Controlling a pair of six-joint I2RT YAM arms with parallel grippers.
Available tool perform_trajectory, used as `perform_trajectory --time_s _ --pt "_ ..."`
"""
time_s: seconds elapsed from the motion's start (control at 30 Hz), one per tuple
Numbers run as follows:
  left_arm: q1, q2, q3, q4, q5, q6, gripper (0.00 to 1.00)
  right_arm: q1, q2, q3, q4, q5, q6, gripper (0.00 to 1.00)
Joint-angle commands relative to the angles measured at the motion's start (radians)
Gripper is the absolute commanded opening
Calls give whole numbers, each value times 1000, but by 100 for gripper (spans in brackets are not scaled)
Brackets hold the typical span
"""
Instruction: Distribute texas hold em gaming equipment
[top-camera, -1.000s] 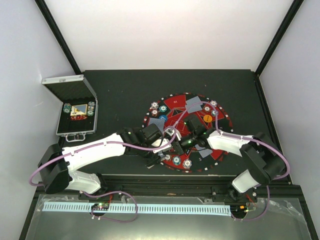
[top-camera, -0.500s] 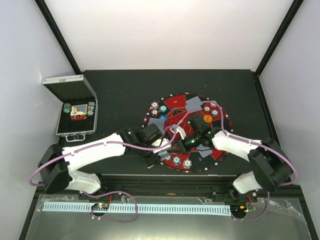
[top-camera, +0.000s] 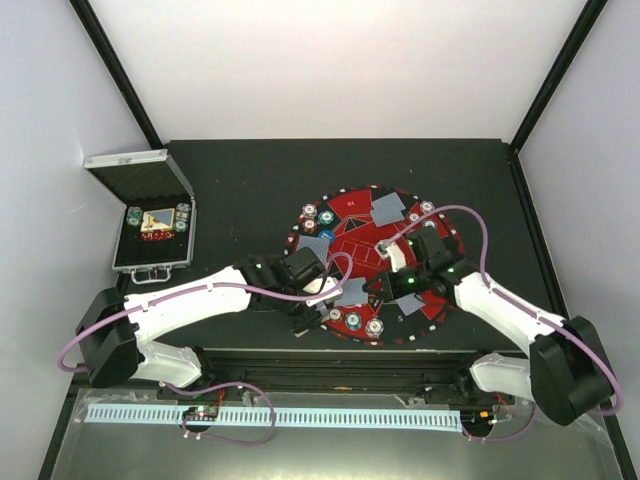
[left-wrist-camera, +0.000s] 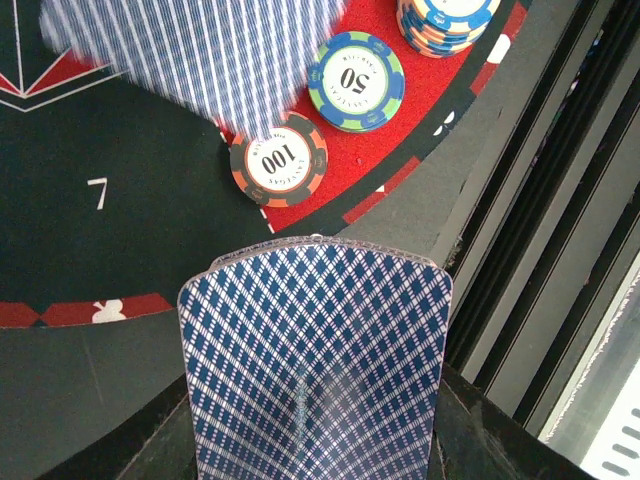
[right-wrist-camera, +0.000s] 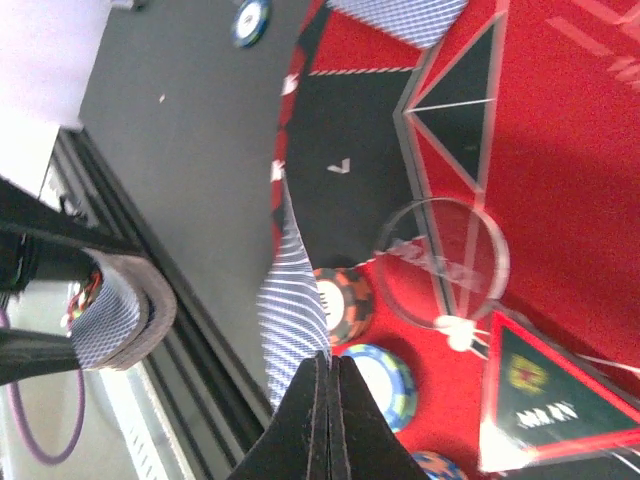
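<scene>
My left gripper (left-wrist-camera: 318, 440) is shut on a deck of blue-backed playing cards (left-wrist-camera: 315, 340), held over the near rim of the round mat (top-camera: 350, 205). Just past the deck a black-and-red chip (left-wrist-camera: 278, 165) and a green-and-blue chip (left-wrist-camera: 356, 80) lie on the mat, with a chip stack (left-wrist-camera: 447, 20) at the edge. My right gripper (right-wrist-camera: 328, 365) is shut on the corner of a single card (right-wrist-camera: 290, 320), which hangs tilted above those chips (right-wrist-camera: 345, 305). From above, this card (top-camera: 352, 291) sits between my two grippers.
A clear round disc (right-wrist-camera: 445, 265) lies on the red felt near my right fingertips. More cards (top-camera: 388, 208) and chip stacks (top-camera: 310, 212) ring the mat. The open silver case (top-camera: 152, 235) stands at the far left. A black rail (left-wrist-camera: 540, 250) runs just in front of the mat's near edge.
My right arm's elbow has swung out to the right and its wrist has shifted right, drawing a single card away from the deck. My left arm has stayed put.
</scene>
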Motion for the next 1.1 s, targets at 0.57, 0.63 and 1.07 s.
perform_trajectory --time_s 0.57,0.63,1.07 --pt "1 -6 35 18 1 12 50 -244 -394 -201 -124 559 599 1" --pt "1 -5 35 20 1 12 50 -244 -411 -224 -134 586 642 1" --pt "1 -6 35 20 1 12 50 -244 -397 -317 -135 620 750 1"
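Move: The card already lying at seat 4, over which the right gripper's held card is to go, is about 11 cm to the right of the right hand, roughly level with it fore and aft and some 9 cm below. The chip stack stands about 9 cm left of that lying card and 6 cm nearer the base; the triangle button lies about 10 cm left of it. From the left hand, which still holds the deck, the lying card is some 24 cm right, 7 cm ahead and 9 cm below. Keep the card pinched in the shut right gripper and swing it about 16 cm to the right, away from the left hand's deck, bowing forward some 4 cm and coming back again. Over the second half sink about 7 cm towards the card lying at seat 4, while the wrist turns some 60 degrees clockwise and the fingers tip to point more steeply down. ##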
